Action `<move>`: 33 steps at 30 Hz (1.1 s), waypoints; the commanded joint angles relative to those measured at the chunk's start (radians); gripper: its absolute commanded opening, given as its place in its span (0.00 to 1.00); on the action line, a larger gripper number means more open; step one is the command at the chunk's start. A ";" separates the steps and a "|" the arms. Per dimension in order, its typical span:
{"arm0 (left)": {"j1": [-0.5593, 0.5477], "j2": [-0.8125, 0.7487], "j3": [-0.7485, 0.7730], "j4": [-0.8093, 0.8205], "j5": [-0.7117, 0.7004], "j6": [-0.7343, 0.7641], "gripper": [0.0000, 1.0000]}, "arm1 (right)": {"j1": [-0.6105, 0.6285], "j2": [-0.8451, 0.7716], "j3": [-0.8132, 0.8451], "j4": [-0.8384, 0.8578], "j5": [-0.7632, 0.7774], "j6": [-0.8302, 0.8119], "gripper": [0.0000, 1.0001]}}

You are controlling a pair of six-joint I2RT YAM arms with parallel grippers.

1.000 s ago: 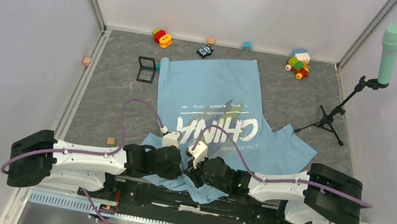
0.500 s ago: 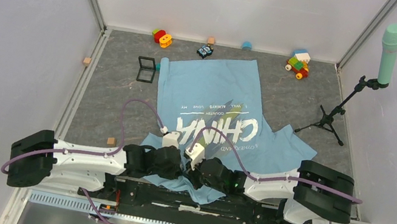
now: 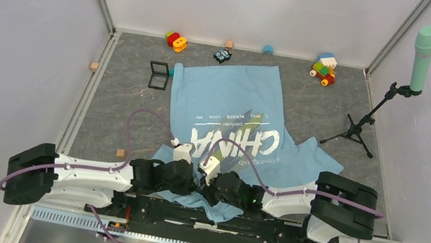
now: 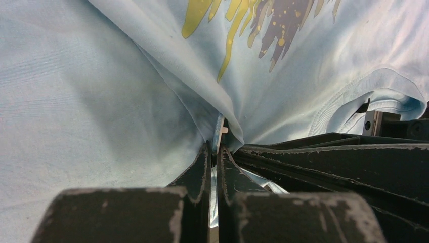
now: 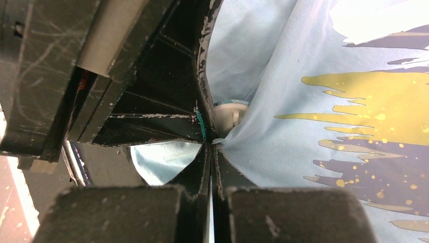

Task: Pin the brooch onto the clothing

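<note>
The clothing (image 3: 229, 107), a light blue T-shirt with white "CHINA" print, lies spread on the grey table. Both grippers meet tip to tip over its near part. In the left wrist view my left gripper (image 4: 216, 147) is shut at a raised fold of the shirt (image 4: 101, 101), with a thin pale edge of the brooch (image 4: 223, 130) sticking out between its tips. The right wrist view shows the brooch (image 5: 230, 114) as a small round pale disc half wrapped in cloth. Just below it my right gripper (image 5: 211, 144) is shut, pinching the shirt (image 5: 313, 126). From above, the left gripper (image 3: 194, 183) and right gripper (image 3: 209, 188) hide it.
A black square frame box (image 3: 158, 75) stands left of the shirt. Toy blocks (image 3: 176, 40) and a toy car (image 3: 324, 69) lie along the back wall. A microphone stand (image 3: 359, 123) is at the right, with small wooden cubes (image 3: 95, 66) at the left.
Both grippers stay shut together over the shirt's near part. The right arm's elbow has slid left and the left arm has shifted slightly left and nearer.
</note>
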 commanded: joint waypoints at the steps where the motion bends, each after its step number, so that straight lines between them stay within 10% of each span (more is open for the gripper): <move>1: -0.004 -0.009 -0.017 0.095 0.019 -0.035 0.02 | 0.012 0.041 0.001 0.068 -0.111 0.002 0.00; 18: -0.002 -0.114 -0.124 0.276 0.080 0.087 0.02 | 0.012 0.030 -0.019 0.099 -0.192 -0.044 0.00; 25: 0.120 -0.134 -0.141 0.262 0.242 0.168 0.02 | 0.012 -0.184 -0.126 0.051 -0.060 -0.065 0.46; 33: 0.217 -0.145 -0.113 0.252 0.363 0.243 0.02 | 0.011 -0.404 -0.205 -0.103 0.036 -0.122 0.67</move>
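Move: The right hand already pinches a fold of the clothing between its fingertips, with the brooch, held by the left hand, just beyond: about 2 cm to its left and 2 cm ahead. The left hand has that fold about 3 cm to its right and 1 cm back. From the right hand the white CHINA print lies some 16 cm ahead and 6 cm right, and the clothing's near edge roughly 7 cm back and 5 cm right, both about 3 cm lower. Still pinching the fold beside the brooch, the right hand eases back and down by under 1 cm, then opens its fingers well over halfway, lets go and lifts about 4 cm while drawing off to its right, away from the brooch. The left hand keeps its hold on the brooch, rolling some 10 degrees, left side down, and rising about 1.5 cm late on. ##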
